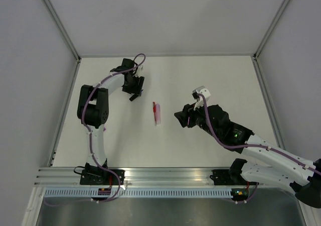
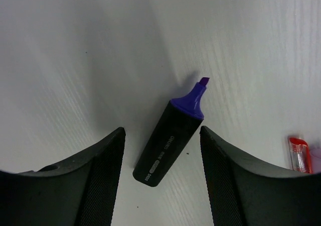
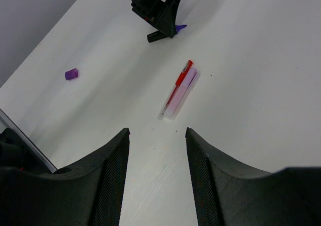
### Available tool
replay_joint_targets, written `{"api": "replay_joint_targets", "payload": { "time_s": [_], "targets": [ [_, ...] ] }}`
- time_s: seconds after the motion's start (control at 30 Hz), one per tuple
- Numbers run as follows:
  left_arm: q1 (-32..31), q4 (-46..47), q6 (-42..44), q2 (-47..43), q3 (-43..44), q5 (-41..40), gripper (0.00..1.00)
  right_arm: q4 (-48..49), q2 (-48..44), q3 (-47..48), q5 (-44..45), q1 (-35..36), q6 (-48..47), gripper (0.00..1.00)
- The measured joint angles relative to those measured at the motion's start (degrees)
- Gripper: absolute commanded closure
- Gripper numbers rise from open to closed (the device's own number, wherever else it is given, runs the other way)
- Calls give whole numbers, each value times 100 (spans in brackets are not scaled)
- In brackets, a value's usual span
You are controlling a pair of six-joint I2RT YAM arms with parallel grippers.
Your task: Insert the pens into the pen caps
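A dark purple-black pen with a bare purple tip lies flat on the white table. My left gripper straddles its barrel, open, with a gap on each side. From above, the left gripper hangs at the back left. A thin red pen and a pale pink pen lie side by side mid-table. My right gripper is open and empty, just short of their near ends. A small purple pen cap sits alone, far left in the right wrist view.
The table is boxed in by grey walls at the back and both sides, with an aluminium rail along the near edge. The left arm's elbow stands over the left part of the table.
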Motion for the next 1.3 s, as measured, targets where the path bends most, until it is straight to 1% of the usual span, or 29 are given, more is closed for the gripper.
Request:
{"api": "replay_joint_targets", "payload": {
  "time_s": [0.2,0.3,0.4,0.53,0.67,0.7,0.73,0.77,0.8,0.87,0.9,1.0,1.17,1.3],
  "targets": [
    [-9,-79,210,129,146,-107,37,-2,-17,-2,-42,0,-44,45],
    [-37,-87,289,133,149,-177,41,-2,-17,-2,-42,0,-46,45],
    [-70,-142,306,153,179,-221,45,-2,-17,-2,-42,0,-46,45],
    [-92,-238,308,192,247,-256,54,-2,-17,-2,-44,0,-48,45],
    [-92,-424,308,310,452,-317,60,-2,-20,-2,-44,0,-59,45],
    [-92,-466,308,337,503,-323,62,-2,-22,-4,-44,0,-63,45],
    [-92,-492,306,348,527,-339,68,-2,-22,-2,-44,0,-66,45],
    [-92,-514,299,358,542,-348,72,-2,-22,-2,-44,0,-66,45],
    [-92,-533,293,358,549,-345,78,-2,-26,-4,-46,0,-70,45],
    [-92,-551,280,361,549,-350,84,0,-44,-7,-61,0,-72,44],
    [-92,-553,264,361,549,-352,90,7,-52,-11,-63,0,-76,44],
    [-92,-553,162,361,549,-350,98,37,-59,-17,-76,0,-83,44],
    [-90,-485,-221,306,459,-348,98,118,-15,-66,-105,0,-92,44],
    [-92,-326,-597,-55,-66,-245,98,212,149,-114,-133,0,-109,44]
  ]
}}
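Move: The black highlighter pen with the purple tip lies right between my left hand's open fingers, its middle about 1 cm below them, slanting tip-forward and to the right. About 10 cm back from this hand lie the red pen, roughly 9 cm to its right, and the pink pen, 11 cm to its right; the purple cap is some 18 cm back and 15 cm to the left. From my right hand the black pen lies about 23 cm ahead, 20 cm left and 23 cm lower. I close my left fingers on the black pen's sides, staying almost in place and sinking only about half a centimetre, until the pads pinch its body and stop on it. Then, keeping the grip, I start drawing back some 2 cm towards myself, the wrist beginning a slight counter-clockwise turn. ##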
